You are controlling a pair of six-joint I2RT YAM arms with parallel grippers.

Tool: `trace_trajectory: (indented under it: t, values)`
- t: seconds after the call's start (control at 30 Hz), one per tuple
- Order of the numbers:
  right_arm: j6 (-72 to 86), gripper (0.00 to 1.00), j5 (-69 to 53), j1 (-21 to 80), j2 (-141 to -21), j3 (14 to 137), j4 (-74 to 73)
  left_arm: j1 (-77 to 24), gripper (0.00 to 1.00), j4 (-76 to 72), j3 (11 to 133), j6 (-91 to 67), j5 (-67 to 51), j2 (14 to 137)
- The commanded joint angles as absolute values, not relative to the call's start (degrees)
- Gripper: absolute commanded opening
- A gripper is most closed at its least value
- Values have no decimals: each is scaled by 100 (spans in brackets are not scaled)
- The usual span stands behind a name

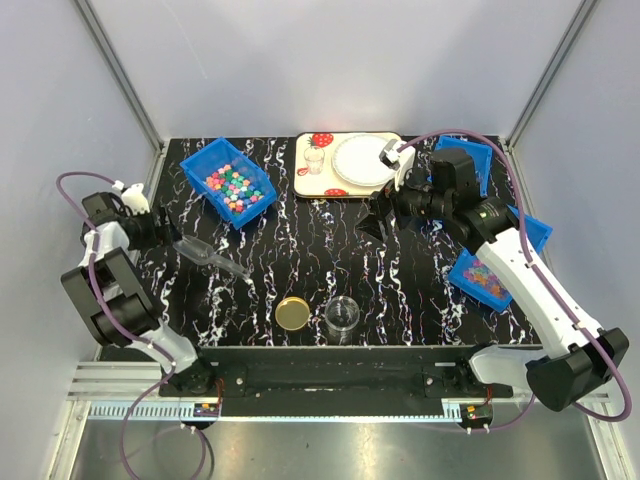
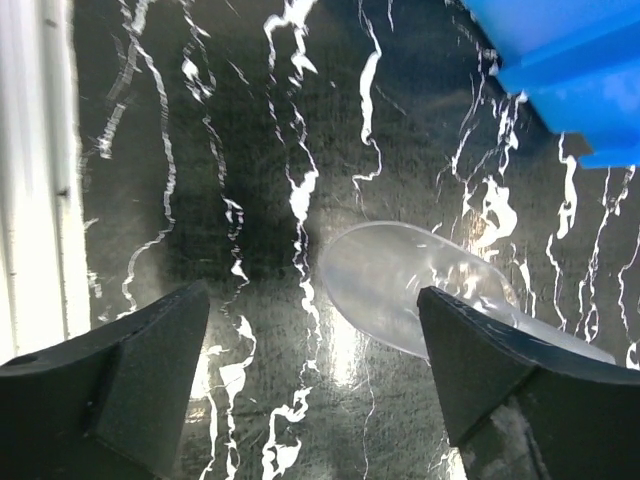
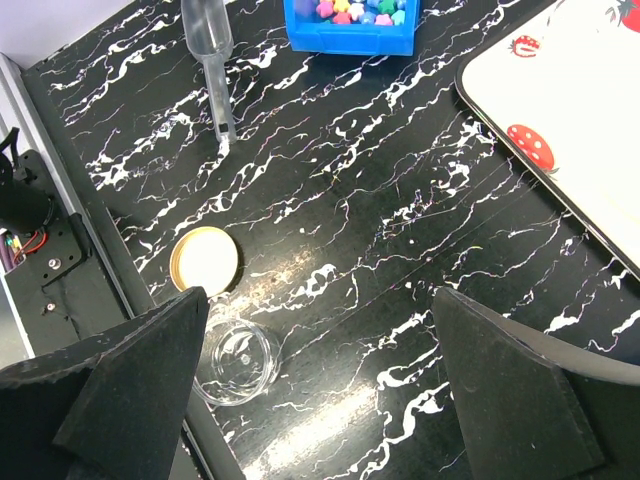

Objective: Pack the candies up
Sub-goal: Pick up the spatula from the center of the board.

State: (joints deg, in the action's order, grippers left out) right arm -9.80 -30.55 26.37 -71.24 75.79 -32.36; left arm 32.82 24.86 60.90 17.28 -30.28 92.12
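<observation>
The candies (image 1: pixel 234 184), small chunky sweets in mixed bright colours, fill a blue bin (image 1: pixel 215 160) at the back left; the right wrist view catches them (image 3: pixel 358 9) at its top edge. A clear plastic scoop (image 1: pixel 205 256) lies flat on the table in front of that bin. My left gripper (image 1: pixel 163 231) hovers low by the scoop's wide end, jaws open; the scoop (image 2: pixel 400 275) lies partly behind the right finger (image 2: pixel 500 370) and is not gripped. My right gripper (image 1: pixel 380 222) hangs open over the table's middle, holding nothing. A clear jar (image 1: pixel 342 316) and its gold lid (image 1: pixel 294 313) sit near the front.
A strawberry-print tray (image 1: pixel 310 183) with a white plate (image 1: pixel 362 160) stands at the back centre. Two more blue bins sit at the right, one (image 1: pixel 487 272) holding mixed coloured sweets, one (image 1: pixel 470 160) behind the right arm. Grey walls enclose the table.
</observation>
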Motion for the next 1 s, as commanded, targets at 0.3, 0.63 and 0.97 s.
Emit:
trace_trajectory:
  t: [0.3,0.63,0.97]
  values:
    - [-1037,99,-2900,2672,-7031,7541,-3006,2839,75,2751,6442,2312,-3296,9703]
    - [-1028,100,-2892,2672,-7031,7515,-2988,2821,68,2734,6504,2294,-3366,9888]
    - [-1028,100,-2900,2672,-7031,7497,-2971,2830,42,2742,6636,2215,-3428,10099]
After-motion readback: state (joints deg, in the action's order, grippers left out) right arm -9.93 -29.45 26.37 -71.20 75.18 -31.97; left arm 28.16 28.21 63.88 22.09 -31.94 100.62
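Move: The spatula's middle lies about 12 cm to the right of my left hand, 4 cm back and 5 cm below; its wide bowl end reaches almost beneath my fingers. The blue candy box stands about 15 cm ahead and 16 cm to the right, the gold lid some 22 cm back and 34 cm right. From my right hand the spatula is roughly 43 cm to the left and 4 cm back, well below. I bring my left fingers over the spatula's bowl end, first sliding about 3 cm right while sinking and turning some 10 degrees clockwise, then going on nearly straight down, about 4 cm lower in all. On the way my fingers close from almost wide open to about half, one pad outside the rim and the other over the bowl. ##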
